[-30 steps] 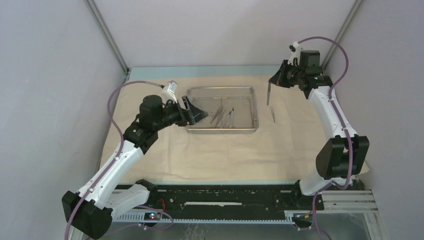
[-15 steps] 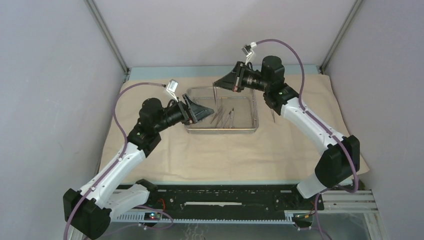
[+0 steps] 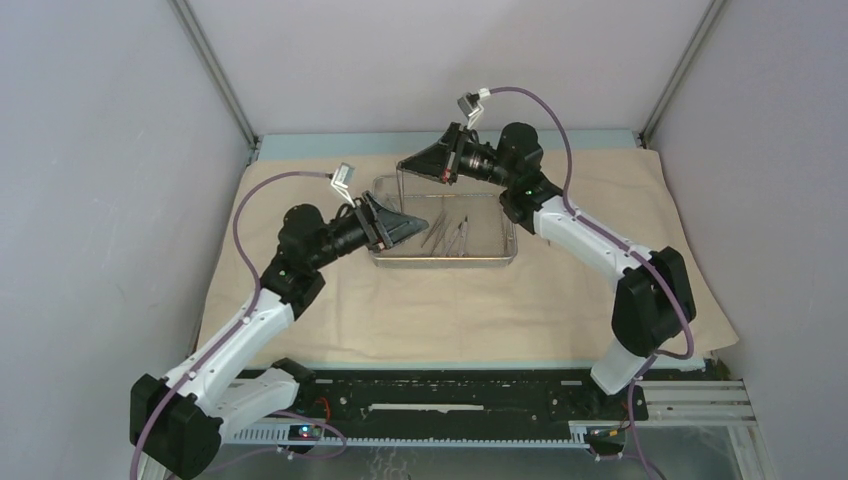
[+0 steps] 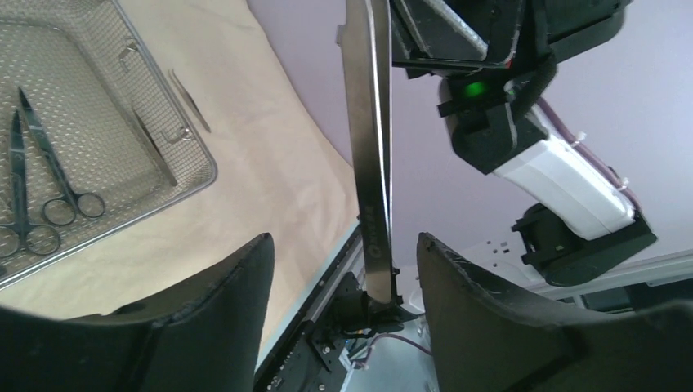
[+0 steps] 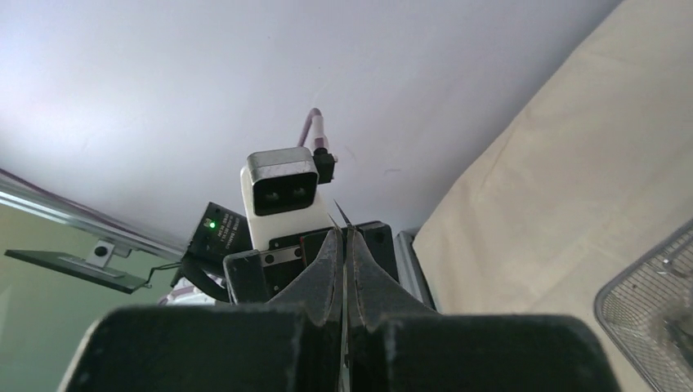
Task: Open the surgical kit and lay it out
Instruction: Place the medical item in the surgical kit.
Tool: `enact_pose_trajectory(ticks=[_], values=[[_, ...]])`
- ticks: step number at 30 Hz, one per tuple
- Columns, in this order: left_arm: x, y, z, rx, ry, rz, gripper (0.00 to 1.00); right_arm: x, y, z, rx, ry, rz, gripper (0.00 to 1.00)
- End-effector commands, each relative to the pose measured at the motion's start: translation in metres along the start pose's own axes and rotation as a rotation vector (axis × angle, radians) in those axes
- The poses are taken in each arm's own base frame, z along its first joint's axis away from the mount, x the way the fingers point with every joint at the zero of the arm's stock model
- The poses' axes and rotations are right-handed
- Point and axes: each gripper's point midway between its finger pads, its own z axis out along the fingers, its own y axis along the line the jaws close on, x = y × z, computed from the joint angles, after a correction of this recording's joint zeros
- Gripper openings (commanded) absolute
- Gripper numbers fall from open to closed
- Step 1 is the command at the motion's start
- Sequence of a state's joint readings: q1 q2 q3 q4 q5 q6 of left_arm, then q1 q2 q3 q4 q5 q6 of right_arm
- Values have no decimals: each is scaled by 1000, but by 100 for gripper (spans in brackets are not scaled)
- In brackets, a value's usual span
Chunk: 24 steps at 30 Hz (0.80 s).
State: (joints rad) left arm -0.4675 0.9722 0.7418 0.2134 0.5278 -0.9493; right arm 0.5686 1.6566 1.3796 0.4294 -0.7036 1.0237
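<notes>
My right gripper (image 3: 405, 167) is shut on slim steel tweezers (image 3: 400, 186) that hang down over the left end of the steel mesh tray (image 3: 440, 262). In the right wrist view the thin blades (image 5: 343, 269) sit pinched between the shut fingers. My left gripper (image 3: 415, 224) is open just below. In the left wrist view the tweezers (image 4: 368, 163) hang between its two spread fingers (image 4: 237, 310), touching neither. Ring-handled scissors (image 4: 49, 192) and clamps (image 3: 447, 235) lie in the tray. A second pair of tweezers (image 4: 190, 102) lies on the beige cloth (image 3: 450, 300) beside the tray.
The cloth covers most of the table inside grey walls. Metal frame posts (image 3: 215, 75) run up at the back corners. The right arm's forearm (image 3: 590, 240) crosses above the tray's right end. The black base rail (image 3: 450, 385) lies along the near edge.
The right arm has swung left from the back right across the tray, carrying the tweezers over to the left gripper. The left gripper's fingers have narrowed slightly around the hanging tweezers.
</notes>
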Motion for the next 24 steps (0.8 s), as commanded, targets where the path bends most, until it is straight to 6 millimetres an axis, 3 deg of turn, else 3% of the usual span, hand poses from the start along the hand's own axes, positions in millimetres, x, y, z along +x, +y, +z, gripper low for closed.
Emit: enact_pose_trajectory(ticks=[1, 13, 24], values=[[-6, -28, -5, 125, -29, 0, 66, -1, 25, 6, -121, -6, 23, 0], [-20, -53, -14, 253, -71, -87, 39, 5, 21, 7, -139, 0, 43, 0], [-16, -46, -13, 245, -58, -97, 0, 8, 21, 8, -142, 8, 35, 0]])
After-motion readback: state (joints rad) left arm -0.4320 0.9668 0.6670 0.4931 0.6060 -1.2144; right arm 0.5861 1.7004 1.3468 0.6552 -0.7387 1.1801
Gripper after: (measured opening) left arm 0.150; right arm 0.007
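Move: The medical item, slim steel tweezers, is held at its far end in my right fingers, its middle some 4 cm back from that hand and 3 cm lower. From my open left hand the item's middle is about 5 cm ahead, 1 cm left and 3 cm up. The tray's middle is roughly 8 cm ahead, 7 cm right and 27 cm below my left hand; the scissors in it lie about 5 cm ahead, 8 cm right and 28 cm down. I lift my left hand about 3.5 cm and ease it back 1 cm, tipping its fingertips up some 10 degrees, so the near end of the medical item sits between the fingers, then close them from well open to nearly shut and pinch it. My right hand keeps its grip on the far end, shifting only about a centimetre. ##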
